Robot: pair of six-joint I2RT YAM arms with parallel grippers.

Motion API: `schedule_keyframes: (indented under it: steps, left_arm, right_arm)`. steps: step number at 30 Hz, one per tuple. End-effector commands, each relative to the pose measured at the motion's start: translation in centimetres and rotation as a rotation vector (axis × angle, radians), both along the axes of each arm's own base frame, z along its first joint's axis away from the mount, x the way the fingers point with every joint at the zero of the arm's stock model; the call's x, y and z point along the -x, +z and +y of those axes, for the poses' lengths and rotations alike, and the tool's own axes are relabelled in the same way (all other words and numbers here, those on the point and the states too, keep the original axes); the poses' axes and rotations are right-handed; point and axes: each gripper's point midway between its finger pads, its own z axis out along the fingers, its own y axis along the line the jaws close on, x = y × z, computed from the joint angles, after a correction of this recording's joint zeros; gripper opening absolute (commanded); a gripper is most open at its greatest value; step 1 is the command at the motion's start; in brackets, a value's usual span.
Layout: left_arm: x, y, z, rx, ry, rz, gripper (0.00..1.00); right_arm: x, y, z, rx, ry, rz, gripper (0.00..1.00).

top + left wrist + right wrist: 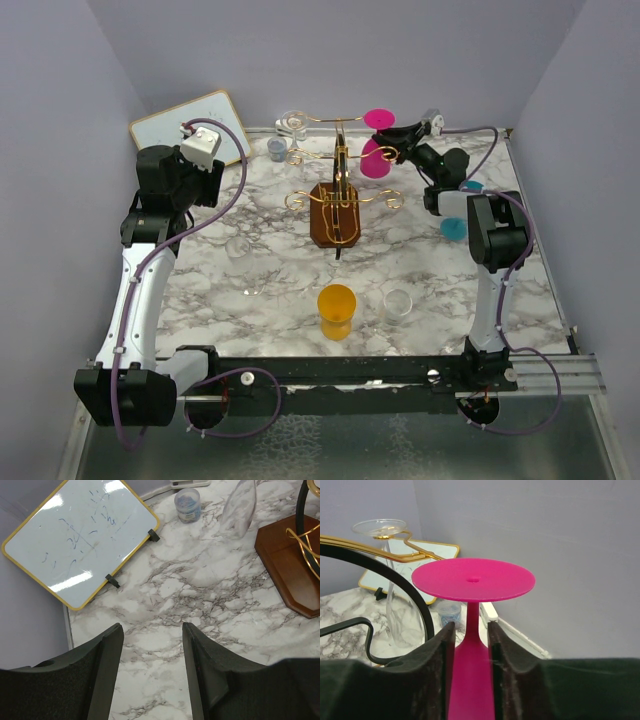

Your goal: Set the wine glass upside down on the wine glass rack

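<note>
The wine glass [375, 160] is pink and upside down, foot up, at the right end of an upper arm of the wine glass rack [338, 190]. That gold wire stand has a brown block base [290, 565]. In the right wrist view the round pink foot [473, 579] sits level with the gold arm [395, 554]; I cannot tell whether it rests on it. My right gripper [471, 625] straddles the stem, open, with a small gap on each side. My left gripper [152, 627] hangs open over bare marble at the left.
A clear glass [293, 125] hangs upside down on the rack's back-left arm. A whiteboard [190, 125] and a small blue jar [276, 148] stand at the back left. An orange cup [336, 310] and a clear cup [399, 305] stand in front. A blue cup [455, 228] is under the right arm.
</note>
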Motion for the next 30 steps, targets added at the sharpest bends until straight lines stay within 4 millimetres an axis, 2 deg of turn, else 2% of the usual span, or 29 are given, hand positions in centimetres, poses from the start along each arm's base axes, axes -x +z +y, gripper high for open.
schedule_keyframes:
  steps: [1,4,11,15,22,24,30]
  left_arm:
    - [0.1,1.3,0.1,0.001,-0.002,-0.047,0.53]
    - [0.2,1.6,0.2,-0.004,-0.001,-0.05,0.54]
    - [0.5,2.0,0.5,0.008,0.021,-0.061,0.53]
    - [0.6,1.9,0.6,0.009,0.027,-0.064,0.53]
    - [1.0,2.2,0.6,0.023,0.033,-0.073,0.53]
    - [1.2,2.2,0.5,0.027,0.032,-0.072,0.53]
    - [1.6,3.2,1.8,0.041,0.107,-0.107,0.53]
  right_arm:
    - [0.8,1.3,-0.2,0.014,0.009,-0.049,0.34]
    - [0.6,2.1,-0.8,0.015,-0.042,-0.066,0.37]
    - [1.0,2.8,-1.6,0.05,-0.097,-0.085,0.56]
    - [1.6,2.8,-2.1,0.057,-0.119,-0.089,0.57]
    - [2.5,2.8,-4.1,0.062,-0.167,-0.074,0.63]
    - [2.5,2.9,-4.9,0.059,-0.193,-0.068,0.72]
    - [2.4,3.9,-7.5,0.047,-0.317,-0.057,0.74]
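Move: The pink wine glass is already upside down at the rack's far right hook, its stem between the right fingertips. Its middle is about 1 cm ahead and 1 cm left of the right hand, some 4 cm below. The rack's middle is about 9 cm left and 3 cm back, the clear hanging glass about 18 cm left and 1 cm ahead, the blue glass 16 cm right and 7 cm back. From the left hand, the pink glass is roughly 17 cm ahead and 36 cm right. Keep opening the already loosened right fingers wide so they clear the pink stem, and ease the hand back about 2.5 cm and slightly up. Then carry it some 5 cm to the right, away from the glass and rack, turning about 10 degrees clockwise. Meanwhile let the empty left hand lift and draw back a little. ##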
